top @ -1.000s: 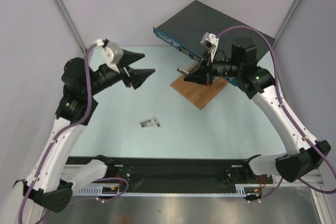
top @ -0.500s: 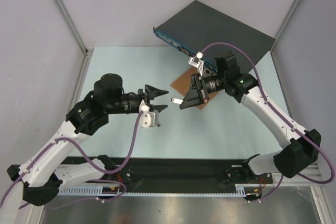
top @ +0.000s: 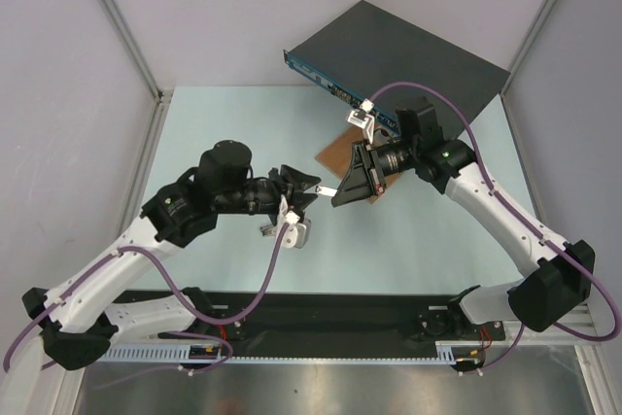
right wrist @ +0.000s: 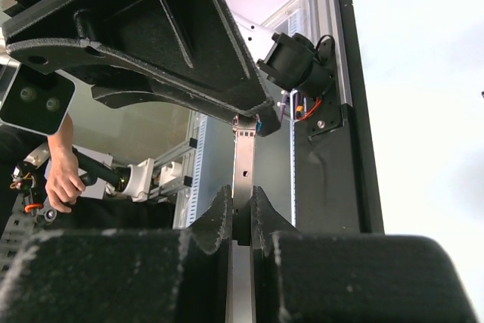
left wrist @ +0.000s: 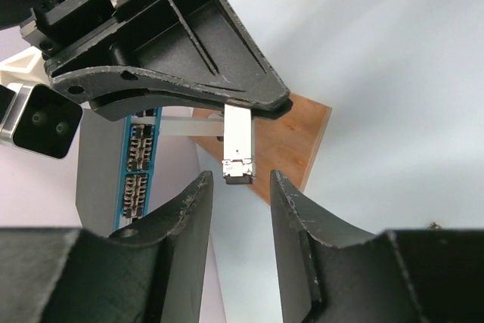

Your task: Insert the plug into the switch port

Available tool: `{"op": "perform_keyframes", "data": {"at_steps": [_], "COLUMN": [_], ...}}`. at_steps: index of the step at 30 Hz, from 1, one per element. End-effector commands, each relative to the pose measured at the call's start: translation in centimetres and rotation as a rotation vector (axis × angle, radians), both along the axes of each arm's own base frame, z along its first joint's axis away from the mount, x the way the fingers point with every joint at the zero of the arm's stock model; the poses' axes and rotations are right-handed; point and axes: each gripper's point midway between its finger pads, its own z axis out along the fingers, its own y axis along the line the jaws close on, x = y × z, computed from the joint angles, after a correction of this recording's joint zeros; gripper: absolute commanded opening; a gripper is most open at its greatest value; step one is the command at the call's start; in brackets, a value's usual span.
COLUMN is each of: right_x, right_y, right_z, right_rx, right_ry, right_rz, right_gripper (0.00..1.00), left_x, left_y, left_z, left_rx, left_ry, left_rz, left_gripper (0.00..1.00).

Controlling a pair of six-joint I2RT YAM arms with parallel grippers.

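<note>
The plug (top: 326, 190) is a slim silver metal bar, and my right gripper (top: 337, 193) is shut on one end of it above the table's middle. Its free end (left wrist: 239, 145) points at my left gripper (left wrist: 240, 179), whose jaws stand open with the plug's tip just level with the fingertips, touching neither. In the right wrist view the plug (right wrist: 243, 164) runs from my right gripper (right wrist: 242, 194) up to the left gripper's fingers (right wrist: 151, 43). The switch (top: 398, 51) lies at the back right, and its blue port face (left wrist: 140, 164) also shows in the left wrist view.
A brown wooden board (top: 335, 151) lies on the table in front of the switch, under the right gripper. Purple cables loop off both wrists. Metal frame posts (top: 117, 21) and grey walls close in the sides. The black base rail (top: 321, 313) runs along the near edge.
My left arm has swung down and to the right to meet the plug's free end, and its jaws have narrowed. The right gripper carried the plug away from the switch toward the middle.
</note>
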Motion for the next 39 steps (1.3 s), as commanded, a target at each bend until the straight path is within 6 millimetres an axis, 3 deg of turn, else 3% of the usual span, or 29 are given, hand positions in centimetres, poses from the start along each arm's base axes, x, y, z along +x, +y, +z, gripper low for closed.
{"op": "perform_keyframes", "data": {"at_steps": [1,10,13,20,21,22,25,28,33,35,36,39], "right_x": [-0.3,-0.1,0.1,0.2,0.4,1.1,3.9,6.4,9.3,10.7,11.4,14.0], "right_y": [-0.2,-0.1,-0.1,-0.1,-0.3,-0.2,-0.9,-1.7,-5.1,-6.7,-8.3,-13.2], "right_z": [1.4,1.4,1.4,1.7,1.5,1.9,3.2,5.2,9.9,10.9,11.9,12.3], "right_rx": [0.036,0.036,0.035,0.03,0.023,0.012,-0.007,-0.004,0.045,0.036,0.039,0.014], "right_ry": [-0.06,-0.076,-0.078,-0.111,-0.142,-0.192,-0.315,-0.389,-0.552,-0.567,-0.584,-0.513], "right_rz": [0.001,-0.007,-0.011,-0.026,-0.031,-0.074,-0.196,-0.321,-0.57,-0.697,-0.778,-1.023], "right_gripper": [0.0,0.0,0.0,0.02,0.11,0.42,0.76,0.84,0.88,0.89,0.89,0.89], "left_x": [0.6,0.2,0.0,0.3,0.5,0.8,1.9,2.7,4.3,4.9,5.1,6.9], "left_y": [-0.8,-1.4,-1.8,-1.8,-1.8,-1.8,-2.1,-1.8,-1.8,-2.1,-2.5,-3.5], "left_z": [1.2,1.1,1.0,0.2,0.5,0.5,1.5,1.2,0.0,-0.3,-0.7,-1.1], "left_rx": [-0.051,-0.053,-0.054,-0.033,-0.046,-0.073,-0.162,-0.209,-0.266,-0.326,-0.339,-0.42], "left_ry": [-0.044,-0.023,-0.019,0.003,0.004,0.056,0.183,0.323,0.537,0.619,0.642,0.682], "left_rz": [0.009,-0.012,-0.021,0.001,0.018,0.064,0.181,0.306,0.509,0.584,0.61,0.75], "left_gripper": [0.41,0.39,0.32,0.0,0.0,0.0,0.0,0.0,0.0,0.0,0.0,0.0]}}
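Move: The plug is held out level in the right fingers; its middle lies about 3 cm to the right of the left hand point, level with it, and about 2 cm to the left of the right one. From the left hand, the switch front's middle is roughly 27 cm ahead, 11 cm right and 14 cm lower, with the wooden board 25 cm ahead, 12 cm right and 33 cm below. The loose plugs lie some 5 cm ahead, 11 cm left and 33 cm down. Ease the left gripper about 1 cm right over the plug's free black end and pinch it shut while the right hand holds still. Then open the right fingers wide and pull that hand away forward, up and right, some 17 cm. Carry the plug with the left hand about 5 cm forward, sinking slightly, towards the switch, rolling the wrist and swinging the fingertips forward, some 50 degrees in all. ##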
